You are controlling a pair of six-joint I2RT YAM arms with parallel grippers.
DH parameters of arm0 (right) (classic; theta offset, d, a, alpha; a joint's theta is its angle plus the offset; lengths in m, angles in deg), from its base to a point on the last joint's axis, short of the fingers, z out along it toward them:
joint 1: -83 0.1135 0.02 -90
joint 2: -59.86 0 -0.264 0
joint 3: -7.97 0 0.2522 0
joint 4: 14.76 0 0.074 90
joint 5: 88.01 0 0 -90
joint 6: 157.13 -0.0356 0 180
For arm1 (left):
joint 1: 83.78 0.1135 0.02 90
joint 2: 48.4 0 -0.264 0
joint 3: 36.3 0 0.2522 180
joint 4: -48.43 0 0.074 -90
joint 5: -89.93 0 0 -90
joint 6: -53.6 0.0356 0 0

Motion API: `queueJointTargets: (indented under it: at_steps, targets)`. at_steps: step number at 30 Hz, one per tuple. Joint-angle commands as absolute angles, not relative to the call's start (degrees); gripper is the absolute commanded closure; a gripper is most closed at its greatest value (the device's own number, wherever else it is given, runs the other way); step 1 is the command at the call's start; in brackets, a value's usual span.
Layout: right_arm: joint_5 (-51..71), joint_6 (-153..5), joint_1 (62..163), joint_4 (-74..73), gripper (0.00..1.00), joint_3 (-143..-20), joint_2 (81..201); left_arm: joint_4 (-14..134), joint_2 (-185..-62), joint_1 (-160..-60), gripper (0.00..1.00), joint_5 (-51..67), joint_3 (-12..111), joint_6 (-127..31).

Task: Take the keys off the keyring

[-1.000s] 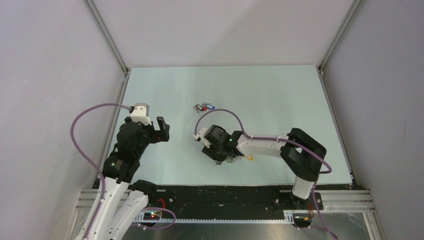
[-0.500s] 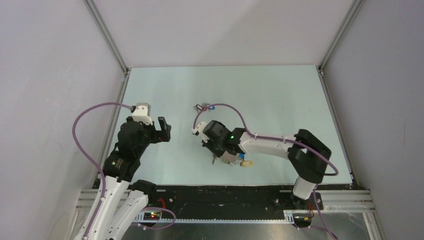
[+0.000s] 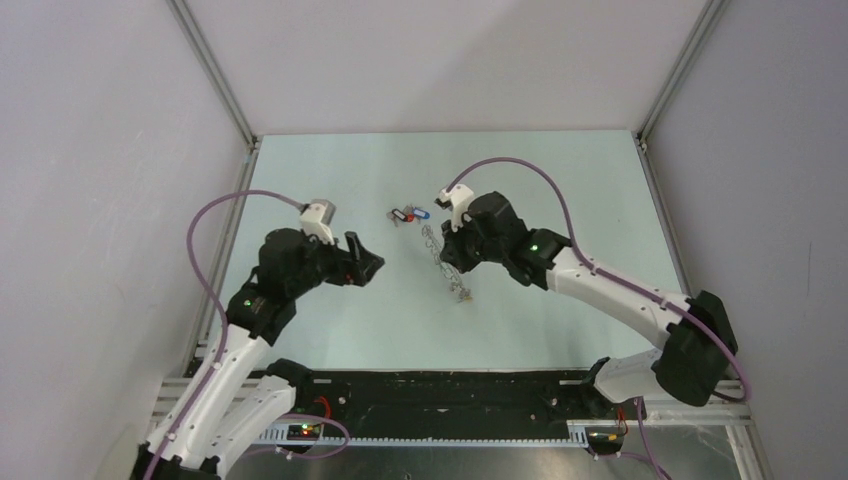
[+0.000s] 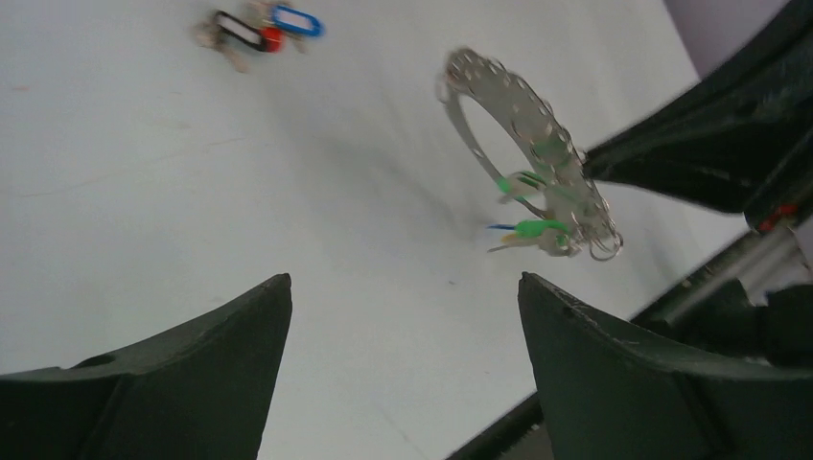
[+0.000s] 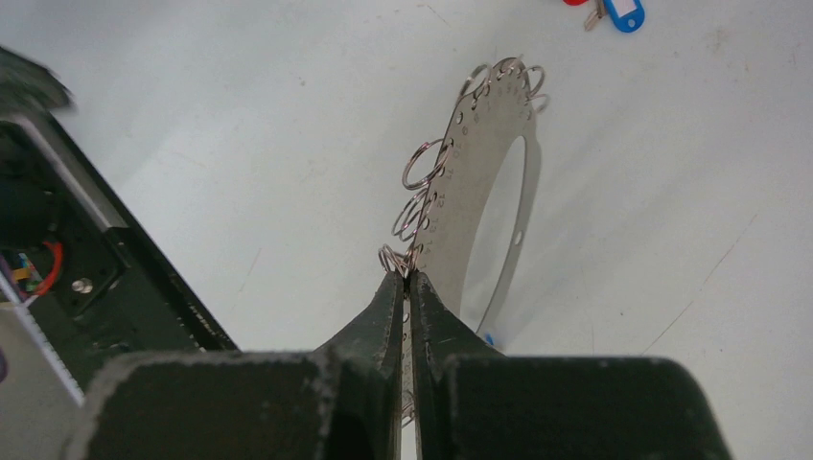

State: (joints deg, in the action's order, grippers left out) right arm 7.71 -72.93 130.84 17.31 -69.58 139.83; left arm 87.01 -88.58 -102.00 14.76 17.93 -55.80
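Observation:
The keyring (image 3: pixel 440 262) is a large flat grey hoop fringed with small silvery rings. It hangs edge-on over the table's middle. My right gripper (image 3: pixel 455 246) is shut on its rim; in the right wrist view the jaws (image 5: pixel 406 278) pinch the hoop (image 5: pixel 479 182) at a cluster of small rings. Two green-headed keys (image 4: pixel 533 228) hang from the hoop (image 4: pixel 522 115) in the left wrist view. My left gripper (image 3: pixel 368 266) is open and empty (image 4: pixel 403 280), to the left of the hoop and pointing at it, well apart.
A loose cluster of keys with blue, red and black heads (image 3: pixel 408 214) lies on the table beyond the hoop; it also shows in the left wrist view (image 4: pixel 257 27) and the right wrist view (image 5: pixel 614 11). A black rail (image 3: pixel 450 395) runs along the near edge.
My right gripper has lifted the keyring from the near middle of the table and carried it up and farther back. My left gripper has swung right toward it.

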Motion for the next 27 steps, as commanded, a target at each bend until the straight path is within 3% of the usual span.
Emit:
queueJointTargets:
  at_steps: [1,6,12,21,27]
  targets:
    - [14.03,-75.68,127.96,14.91,1.00,-70.04,132.96,75.31,-89.17,-110.59,0.10,15.20,15.50,-62.76]
    - [18.81,-78.78,124.82,15.34,1.00,-70.04,128.55,55.73,-87.46,-115.25,0.17,14.17,7.83,-64.87]
    - [21.68,-82.66,122.22,15.22,1.00,-70.05,124.46,35.22,-81.70,-123.54,0.26,8.84,-1.96,-49.81]
    - [24.67,-84.93,120.26,14.08,1.00,-70.04,121.19,27.45,-90.70,-129.98,0.30,12.94,-0.44,-32.61]
    - [27.31,-84.93,120.18,13.85,1.00,-70.04,121.06,25.86,-97.01,-130.35,0.32,12.98,3.16,-30.85]
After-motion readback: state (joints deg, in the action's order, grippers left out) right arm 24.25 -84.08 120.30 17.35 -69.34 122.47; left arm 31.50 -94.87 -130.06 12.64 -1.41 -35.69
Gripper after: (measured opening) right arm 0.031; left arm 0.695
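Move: My right hand already grips the keyring by its rim, so the plate's middle hangs about 4 cm below those fingers. From my empty left hand that middle lies some 16 cm to the right, about 2 cm back and 5 cm lower; the green-tagged keys at its near end are roughly 20 cm right, 7 cm back and 8 cm lower. The loose keys lie on the table about 20 cm ahead of my left hand, 7 cm to its right and 18 cm below. I keep the keyring pinched in my right hand and raise it about 12 cm, drifting some 4 cm right and tipping the fingers up towards level. Meanwhile I swing my left hand roughly 13 cm right and a little back, towards the hanging plate, pitching its fingers up about 40 degrees and turning them clockwise, with their wide gap narrowing to about two thirds open. ##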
